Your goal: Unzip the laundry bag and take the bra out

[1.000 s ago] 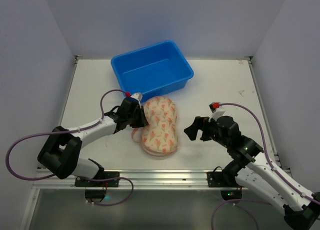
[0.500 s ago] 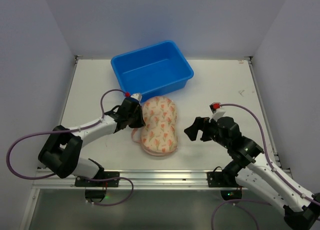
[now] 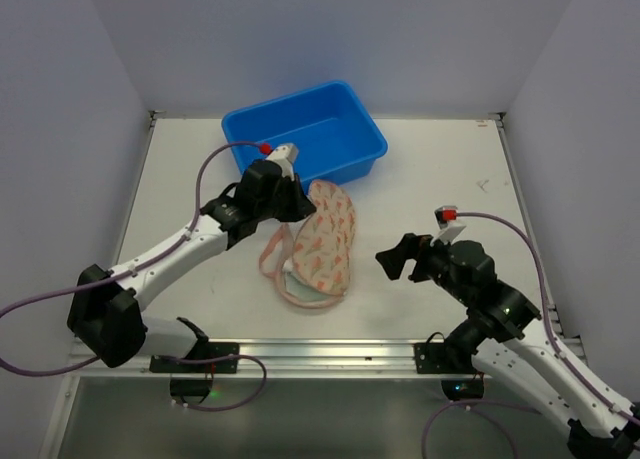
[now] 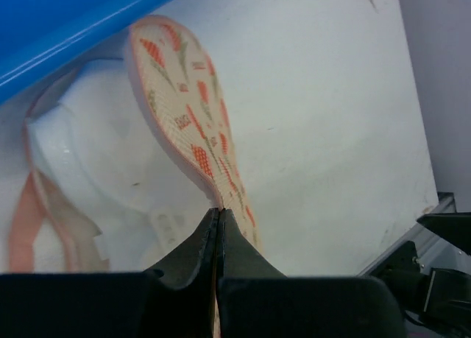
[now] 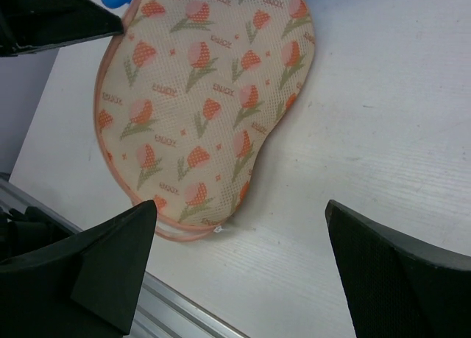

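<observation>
The laundry bag [image 3: 328, 237] lies on the table in front of the blue bin, its floral upper half tilted up and open. My left gripper [image 3: 297, 201] is shut on the pink edge of that upper half [image 4: 185, 111] and holds it raised. Under it, the pale padded bra [image 4: 96, 169] lies in the lower half; a pale part shows in the top view [image 3: 298, 282]. My right gripper [image 3: 402, 259] is open and empty, on the table side right of the bag. In the right wrist view the gripper [image 5: 241, 209] hovers by the bag's near end [image 5: 206, 95].
The blue bin [image 3: 352, 167] stands just behind the bag and holds nothing; its wall shows in the left wrist view [image 4: 66, 29]. A metal rail [image 3: 320, 351] runs along the near table edge. White walls enclose the table on three sides.
My left gripper has risen and moved toward the bin, pulling the bag's upper half up and open. The pink zipper edge now hangs loose at the left. My right arm shifted slightly right.
</observation>
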Robot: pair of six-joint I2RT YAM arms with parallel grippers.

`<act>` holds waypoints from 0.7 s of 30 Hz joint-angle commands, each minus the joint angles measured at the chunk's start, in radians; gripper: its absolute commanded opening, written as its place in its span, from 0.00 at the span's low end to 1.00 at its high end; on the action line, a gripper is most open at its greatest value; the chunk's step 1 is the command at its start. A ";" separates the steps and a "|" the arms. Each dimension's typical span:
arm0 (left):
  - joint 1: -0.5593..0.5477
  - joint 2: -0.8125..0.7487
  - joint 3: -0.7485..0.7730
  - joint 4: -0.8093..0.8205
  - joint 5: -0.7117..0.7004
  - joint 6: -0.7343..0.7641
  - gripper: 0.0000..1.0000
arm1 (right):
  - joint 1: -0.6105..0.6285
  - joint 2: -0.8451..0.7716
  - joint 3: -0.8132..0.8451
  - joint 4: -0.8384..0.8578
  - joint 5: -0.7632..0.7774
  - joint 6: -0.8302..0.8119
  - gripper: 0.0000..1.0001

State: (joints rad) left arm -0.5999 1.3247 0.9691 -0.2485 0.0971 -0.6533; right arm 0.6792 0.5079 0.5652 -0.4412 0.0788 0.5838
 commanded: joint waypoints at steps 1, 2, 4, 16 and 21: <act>-0.090 0.075 0.152 0.037 0.049 -0.012 0.00 | -0.001 -0.058 0.035 -0.004 0.079 0.016 0.99; -0.115 0.100 0.178 0.051 0.047 -0.022 0.00 | -0.001 -0.075 0.033 -0.010 0.090 0.017 0.99; -0.187 0.189 0.232 0.072 0.070 -0.034 0.00 | -0.001 -0.129 0.029 -0.021 0.120 0.024 0.99; -0.359 0.573 0.531 0.193 0.176 -0.094 0.31 | -0.001 -0.374 -0.001 -0.106 0.263 0.056 0.99; -0.368 0.542 0.557 0.183 0.129 -0.069 0.67 | -0.001 -0.454 0.002 -0.123 0.303 0.054 0.99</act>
State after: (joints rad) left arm -0.9630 1.9190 1.4628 -0.1131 0.2310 -0.7330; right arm 0.6792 0.0814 0.5652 -0.5529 0.3134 0.6220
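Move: My left hand holds the laundry bag's lifted flap by its edge. The bare table where the flap can be laid is about 19 cm to the right, 5 cm back and 14 cm below. The bag is some 3 cm back and 13 cm below me, level sideways, with the bra in it about 4 cm back and 1 cm left. The blue box is roughly 26 cm ahead, straight out. From my right hand that bare table is about 8 cm ahead and 2 cm left, 17 cm down. With the flap's edge still pinched, I sweep my left hand about 23 cm to the right across the bag, drifting back a little. I rise slightly first, then sink, turning some 25 degrees clockwise, and open the fingers over the second half to let the flap go. Meanwhile my empty, wide-open right hand clears away right and up, its fingers tipping upward. ##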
